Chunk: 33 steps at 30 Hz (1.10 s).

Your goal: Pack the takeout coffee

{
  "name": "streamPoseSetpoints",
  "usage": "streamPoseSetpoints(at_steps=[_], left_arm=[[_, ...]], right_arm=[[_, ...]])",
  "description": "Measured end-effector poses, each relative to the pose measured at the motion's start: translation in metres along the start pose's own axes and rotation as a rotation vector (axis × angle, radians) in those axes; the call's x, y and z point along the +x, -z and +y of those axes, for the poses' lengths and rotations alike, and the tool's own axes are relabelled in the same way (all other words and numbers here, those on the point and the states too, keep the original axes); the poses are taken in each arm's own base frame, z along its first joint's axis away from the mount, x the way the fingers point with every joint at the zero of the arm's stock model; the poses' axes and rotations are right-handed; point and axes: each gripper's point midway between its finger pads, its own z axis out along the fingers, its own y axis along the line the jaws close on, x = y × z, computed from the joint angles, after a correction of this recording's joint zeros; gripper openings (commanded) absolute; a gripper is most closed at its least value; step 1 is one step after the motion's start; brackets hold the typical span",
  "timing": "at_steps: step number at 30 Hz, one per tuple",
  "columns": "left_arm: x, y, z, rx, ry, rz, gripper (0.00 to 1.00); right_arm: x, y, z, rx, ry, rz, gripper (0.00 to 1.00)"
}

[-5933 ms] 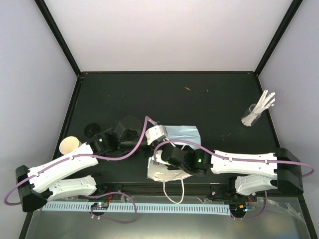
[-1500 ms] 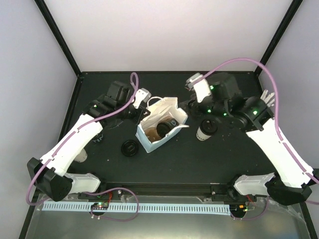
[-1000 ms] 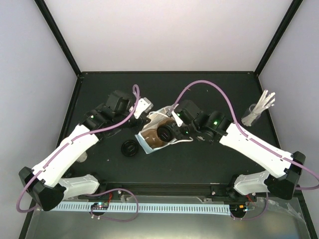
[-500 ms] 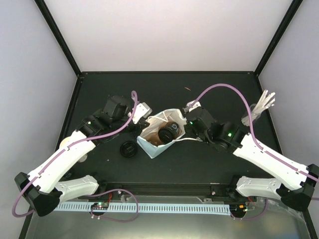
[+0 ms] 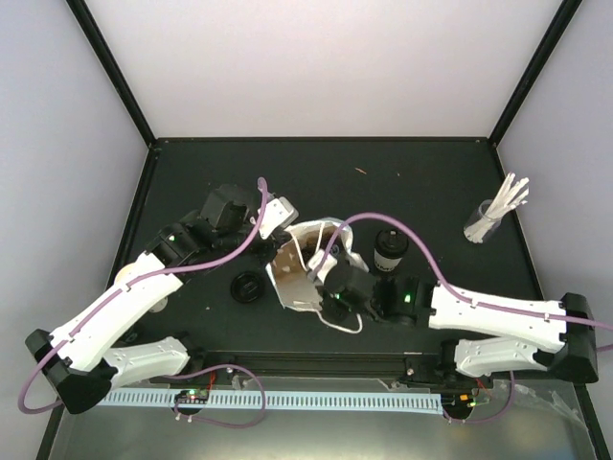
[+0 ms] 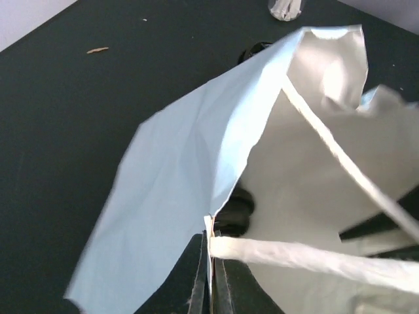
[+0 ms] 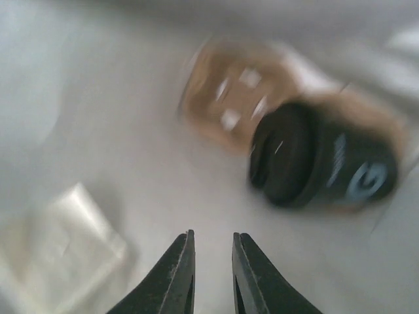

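Note:
A light-blue paper bag (image 5: 293, 270) lies tipped with its mouth toward the near side. My left gripper (image 5: 284, 222) is shut on its rim beside a white handle (image 6: 294, 256); the left wrist view shows the left gripper (image 6: 211, 275) pinching the paper edge. My right gripper (image 5: 316, 275) reaches into the bag mouth. In the right wrist view the right gripper (image 7: 213, 261) has its jaws slightly apart and empty, facing a black-lidded cup (image 7: 314, 160) in the brown carrier (image 7: 229, 98), both blurred. Another lidded cup (image 5: 390, 251) stands right of the bag.
A loose black lid (image 5: 247, 286) lies left of the bag. A cream cup without lid (image 5: 129, 279) sits partly under the left arm. The glass of white sticks (image 5: 490, 218) stands far right, also showing as a glass (image 6: 286, 6) in the left wrist view.
The right arm swung from the bag's right side round to its near side and into the mouth, jaws parting slightly. The bag tipped toward the front. The standing cup came out from under the arm.

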Motion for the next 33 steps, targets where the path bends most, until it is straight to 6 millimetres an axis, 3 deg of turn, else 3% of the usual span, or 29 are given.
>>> streamPoseSetpoints(at_steps=[4,7,13,17,24,29,33], left_arm=[[-0.002,0.000,-0.005,0.001,-0.024,-0.002,0.02],[-0.002,0.001,-0.010,0.007,-0.039,-0.004,0.01],[0.014,0.004,-0.031,0.056,-0.077,-0.005,0.02],[0.033,-0.003,-0.043,0.094,-0.090,0.026,0.02],[0.035,-0.004,-0.052,0.116,-0.086,0.022,0.02],[0.034,-0.002,-0.053,0.116,-0.073,0.017,0.02],[0.035,-0.001,-0.054,0.118,-0.066,0.014,0.02]], right_arm=[[0.041,-0.014,0.028,-0.037,0.033,0.017,0.19],[0.061,-0.020,0.040,-0.033,0.057,0.018,0.21],[0.066,-0.018,0.057,0.000,0.153,-0.022,0.32],[0.061,-0.018,0.049,0.069,0.221,-0.036,0.41],[0.038,-0.028,0.048,0.186,0.382,0.026,0.51],[0.052,-0.048,0.039,0.255,0.509,0.130,0.63],[0.057,-0.059,0.012,0.285,0.440,0.192,0.72]])
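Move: The toppled coffee cup in the open bag lies about 12 cm ahead of the right hand, practically in line sideways, and some 14 cm below it. The carrier runs under and beyond it, roughly 15 cm ahead of the hand, 6 cm left and 17 cm down. The other cup stands outside the bag, 14 cm ahead, 16 cm right and 14 cm lower. From the left hand, which holds the bag's rim, the toppled cup is about 8 cm ahead, 14 cm right and 20 cm below. The toppled cup is approached from above: the right hand sinks about 8 cm deeper into the bag, first swinging back some 6 cm, then forward again, rolling its left side down, tipping its fingers up and opening them from narrow to about two thirds. The left hand keeps its pinch on the rim and draws it back 5 to 6 cm and slightly down. ##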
